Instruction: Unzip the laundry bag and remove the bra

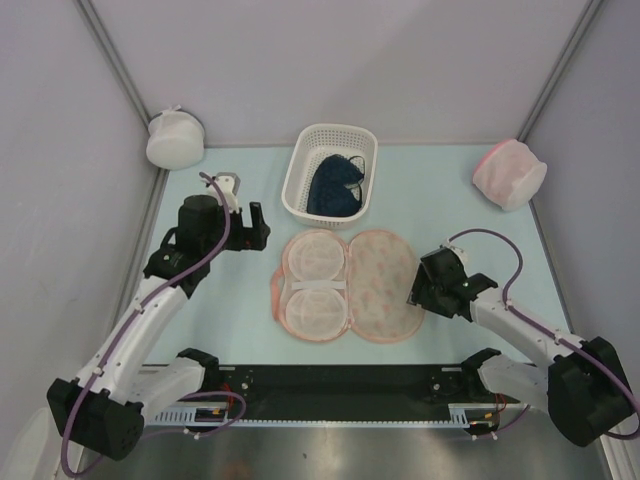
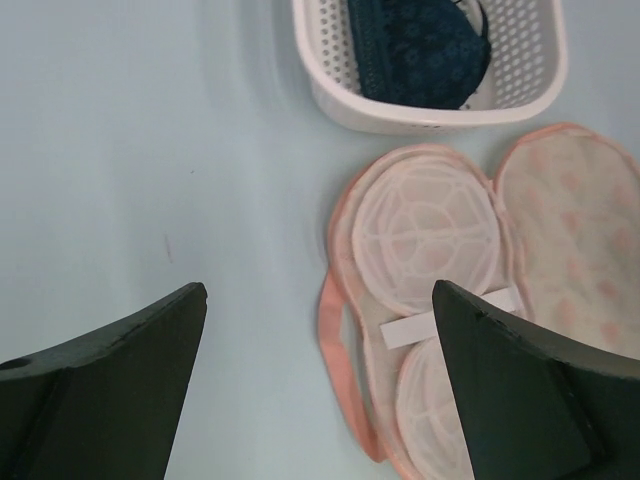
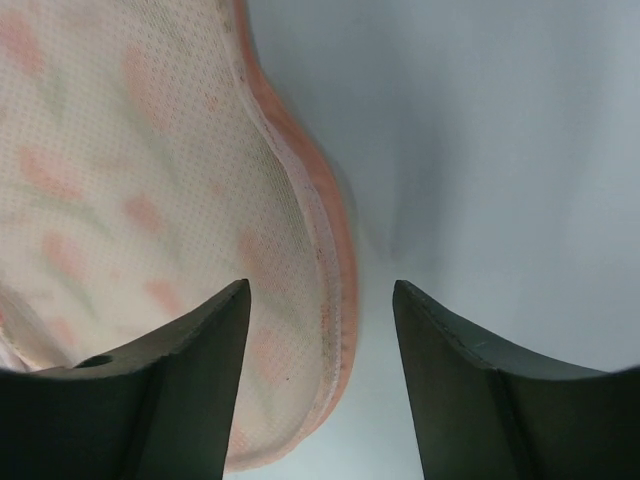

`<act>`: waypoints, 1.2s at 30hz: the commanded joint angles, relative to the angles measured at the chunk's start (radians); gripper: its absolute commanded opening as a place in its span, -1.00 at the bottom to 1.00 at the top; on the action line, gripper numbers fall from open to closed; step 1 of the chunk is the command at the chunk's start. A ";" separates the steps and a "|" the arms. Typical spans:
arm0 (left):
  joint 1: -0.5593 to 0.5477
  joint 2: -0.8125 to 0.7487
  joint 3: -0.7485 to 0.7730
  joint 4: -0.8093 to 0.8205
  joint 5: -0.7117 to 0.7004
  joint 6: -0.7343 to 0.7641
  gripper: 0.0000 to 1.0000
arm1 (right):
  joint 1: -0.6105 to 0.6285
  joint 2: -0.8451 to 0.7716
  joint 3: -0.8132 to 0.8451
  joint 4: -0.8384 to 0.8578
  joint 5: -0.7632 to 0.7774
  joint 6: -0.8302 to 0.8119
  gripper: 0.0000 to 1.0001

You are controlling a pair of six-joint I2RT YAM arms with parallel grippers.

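Note:
The laundry bag (image 1: 345, 285) lies spread open flat on the pale table, one half showing white mesh cups (image 2: 425, 225), the other printed beige fabric (image 3: 150, 180) with pink edging. The dark navy bra (image 1: 335, 185) lies in the white basket (image 1: 292, 190) behind the bag, and in the left wrist view the bra (image 2: 420, 50) and the basket (image 2: 540, 90) both show. My left gripper (image 1: 255, 225) hangs open over the table left of the bag, holding nothing. Low at the bag's right rim, my right gripper (image 1: 415, 295) is open, its jaws straddling the pink edge (image 3: 335, 230).
A round white mesh pouch (image 1: 175, 138) sits at the back left corner. A pink-and-white mesh pouch (image 1: 510, 172) sits at the back right. Grey walls close in both sides and the back. A black rail (image 1: 340, 380) runs along the near edge between the arm bases.

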 commanded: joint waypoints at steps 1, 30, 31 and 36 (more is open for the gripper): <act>0.035 -0.083 -0.066 0.030 -0.063 0.013 1.00 | -0.003 0.030 0.000 0.033 -0.027 -0.002 0.16; 0.055 -0.101 -0.084 0.028 -0.039 0.016 0.99 | 0.020 -0.177 0.279 -0.336 0.102 0.056 -1.00; 0.054 -0.103 -0.084 0.028 -0.037 0.017 0.99 | 0.035 -0.179 0.308 -0.327 0.099 0.056 -1.00; 0.055 -0.109 -0.086 0.028 -0.036 0.016 0.99 | 0.222 -0.150 0.383 -0.270 0.140 0.071 -1.00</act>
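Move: Right at the right hand's open fingertips, about 1 cm below, is the right edge of the laundry bag's open flap. The flap's middle lies some 7 cm to the left and 3 cm ahead; the bag's compartment half is about 22 cm left and 3 cm ahead, and the bra in the basket roughly 27 cm ahead, 18 cm left. From the raised left hand, that edge is about 34 cm right, 10 cm back and 20 cm below. Sinking just under 1 cm, the right hand shuts its fingers and pinches the flap's right edge, then lifts it about 12 cm almost straight up off the table, drifting slightly right before coming back left, with the fingertips tilting forward some 10 degrees. The empty, open left hand eases about 2.5 cm left, farther from the bag, and then hovers. ##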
